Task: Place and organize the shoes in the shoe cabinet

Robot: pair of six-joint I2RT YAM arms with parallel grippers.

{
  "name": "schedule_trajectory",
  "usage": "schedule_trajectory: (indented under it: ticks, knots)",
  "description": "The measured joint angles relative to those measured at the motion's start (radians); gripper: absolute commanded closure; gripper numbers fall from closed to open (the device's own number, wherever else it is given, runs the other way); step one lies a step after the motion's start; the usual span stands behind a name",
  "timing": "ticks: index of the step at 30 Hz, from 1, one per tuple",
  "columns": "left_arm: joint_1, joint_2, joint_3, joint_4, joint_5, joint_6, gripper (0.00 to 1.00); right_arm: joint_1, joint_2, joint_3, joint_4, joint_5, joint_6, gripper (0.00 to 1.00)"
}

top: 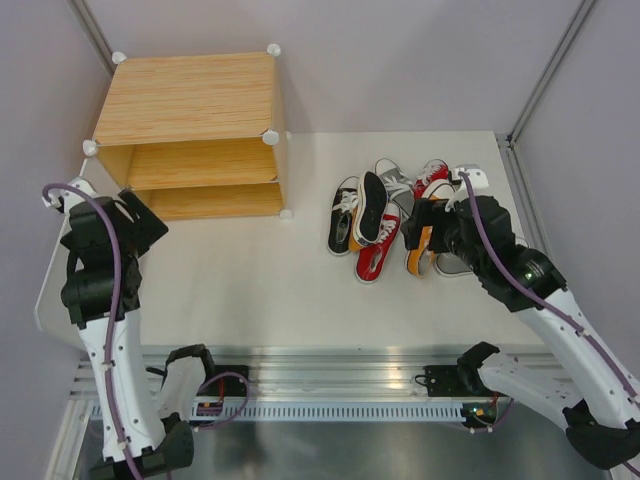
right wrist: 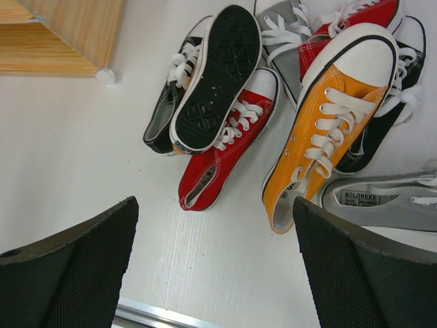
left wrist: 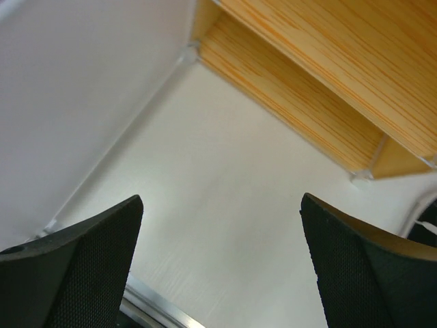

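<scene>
The shoe cabinet [top: 190, 100] stands at the back left, its open front showing one inner shelf with nothing on it. The shoes [top: 385, 215] lie in a loose heap at right centre. In the right wrist view an orange shoe [right wrist: 328, 123], a red shoe [right wrist: 229, 147], a shoe turned sole-up [right wrist: 218, 75] and a grey shoe [right wrist: 389, 201] show. My right gripper [right wrist: 217, 205] hangs open above the table just near of the heap, holding nothing; from above, the right gripper [top: 428, 230] covers the heap's right part. My left gripper [left wrist: 222, 198] is open and holds nothing, near the cabinet's [left wrist: 328, 89] lower left corner.
The white table [top: 240, 290] ends at an aluminium rail [top: 330, 385] along its near edge. Grey walls close the back and both sides, with the cabinet tight against the left one. A corner of the cabinet [right wrist: 61, 34] shows left of the heap.
</scene>
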Motion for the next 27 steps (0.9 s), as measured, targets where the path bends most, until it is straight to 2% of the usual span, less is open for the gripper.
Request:
schedule_trajectory:
  ticks: [7,13,19,27]
  knots:
    - [-0.142,-0.032,-0.035,-0.003,0.161,0.000,0.00,0.000,0.154,-0.011,0.003,0.046,0.060,0.02]
    - [-0.242,-0.034,-0.079,-0.002,0.261,-0.002,0.00,0.001,0.441,0.020,0.043,0.006,0.161,0.02]
    - [-0.316,-0.054,-0.176,0.011,0.356,-0.006,0.00,0.023,0.658,0.094,0.076,0.046,0.249,0.27]
    - [-0.373,-0.122,-0.270,0.022,0.398,-0.021,0.00,0.039,0.886,0.332,0.092,0.167,0.323,0.30]
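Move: Ahead of the right hand by roughly 19 cm, 8 cm to its left and some 21 cm below lies the sole-up orange shoe. The black shoe is about 6 cm left of that shoe, the red shoe 5 cm nearer and 3 cm to its right, the other orange shoe some 15 cm to its right and 3 cm nearer. From the left hand, the sole-up shoe is about 22 cm ahead, 46 cm right and 24 cm below. Diving towards the sole-up orange shoe, the right hand drops some 15 cm, then levels out and reaches forward and left over its heel end, fingers tipping down about 20 degrees and narrowing to roughly three-quarters open; contact can't be made out. The empty left hand swings about 15 cm right and sinks, turning clockwise, away from the opened cabinet door. ##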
